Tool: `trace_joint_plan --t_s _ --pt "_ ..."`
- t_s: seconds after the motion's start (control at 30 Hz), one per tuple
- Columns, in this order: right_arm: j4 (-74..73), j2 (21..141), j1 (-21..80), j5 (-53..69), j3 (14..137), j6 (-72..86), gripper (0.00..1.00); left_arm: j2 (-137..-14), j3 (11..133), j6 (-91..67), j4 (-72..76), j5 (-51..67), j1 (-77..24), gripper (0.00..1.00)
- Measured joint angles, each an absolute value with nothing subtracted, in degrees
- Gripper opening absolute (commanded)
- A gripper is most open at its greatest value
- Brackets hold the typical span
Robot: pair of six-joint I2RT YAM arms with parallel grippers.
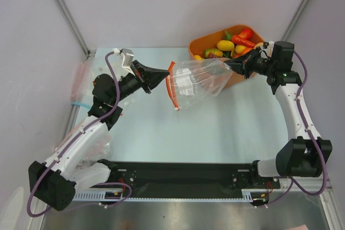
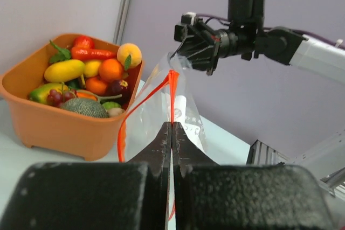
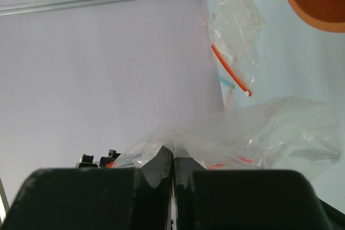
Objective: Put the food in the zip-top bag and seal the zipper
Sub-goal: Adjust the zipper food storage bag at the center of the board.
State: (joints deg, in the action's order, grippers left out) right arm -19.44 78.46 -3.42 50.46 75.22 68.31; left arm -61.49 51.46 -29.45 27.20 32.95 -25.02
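Observation:
The clear zip-top bag hangs in the air between my two grippers, over the middle of the table. My left gripper is shut on its red-orange zipper; in the left wrist view the zipper runs straight into the closed jaws of the left gripper. My right gripper is shut on the bag's opposite end, and in the right wrist view the right gripper pinches crinkled clear plastic. The food lies heaped in the orange tub at the back right. I see no food inside the bag.
More clear bags lie at the table's left edge, one with a blue strip, and another by the left arm's base. The tub stands just behind the held bag. Grey walls and metal rails enclose the table.

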Motion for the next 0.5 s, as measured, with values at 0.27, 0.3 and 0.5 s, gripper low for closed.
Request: trace_joint_plan --t_s 0.27,0.3,0.5 --pt "-22.04 87.24 5.17 44.27 86.52 64.66 0.06 -56.66 55.64 -33.76 21.93 29.56 -24.62 0.00" --pt "-22.37 88.95 6.61 43.62 88.44 64.01 0.06 -55.72 55.57 -34.44 21.32 28.80 -24.62 0.00" --pt "-26.92 101.12 14.92 39.57 99.96 58.67 0.52 -46.06 48.77 -39.07 15.79 20.53 -24.62 0.00"
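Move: The zipper bag is already stretched between the hands, its orange zipper edge pinched by the left fingers and its far end by the right. The board's centre lies about 4 cm ahead of the left hand, 7 cm to its right and 35 cm below; from the right hand, some 5 cm back, 12 cm left and 31 cm below. The orange food bin stands about 10 cm ahead of the right hand and 5 cm right, 24 cm down; spare bags lie 11 cm ahead of the left hand, 22 cm left. The bag is swung over to the left between both hands: the right hand sweeps about 12 cm left and 6 forward, across the near-left part of the bin, sinking slightly at the end as its fingers part around the bag's end. The left hand, still pinching the zipper edge, goes some 5 cm left and 3 back, rising nearly 5 cm before dipping again, with both wrists turning roughly 15 degrees. ##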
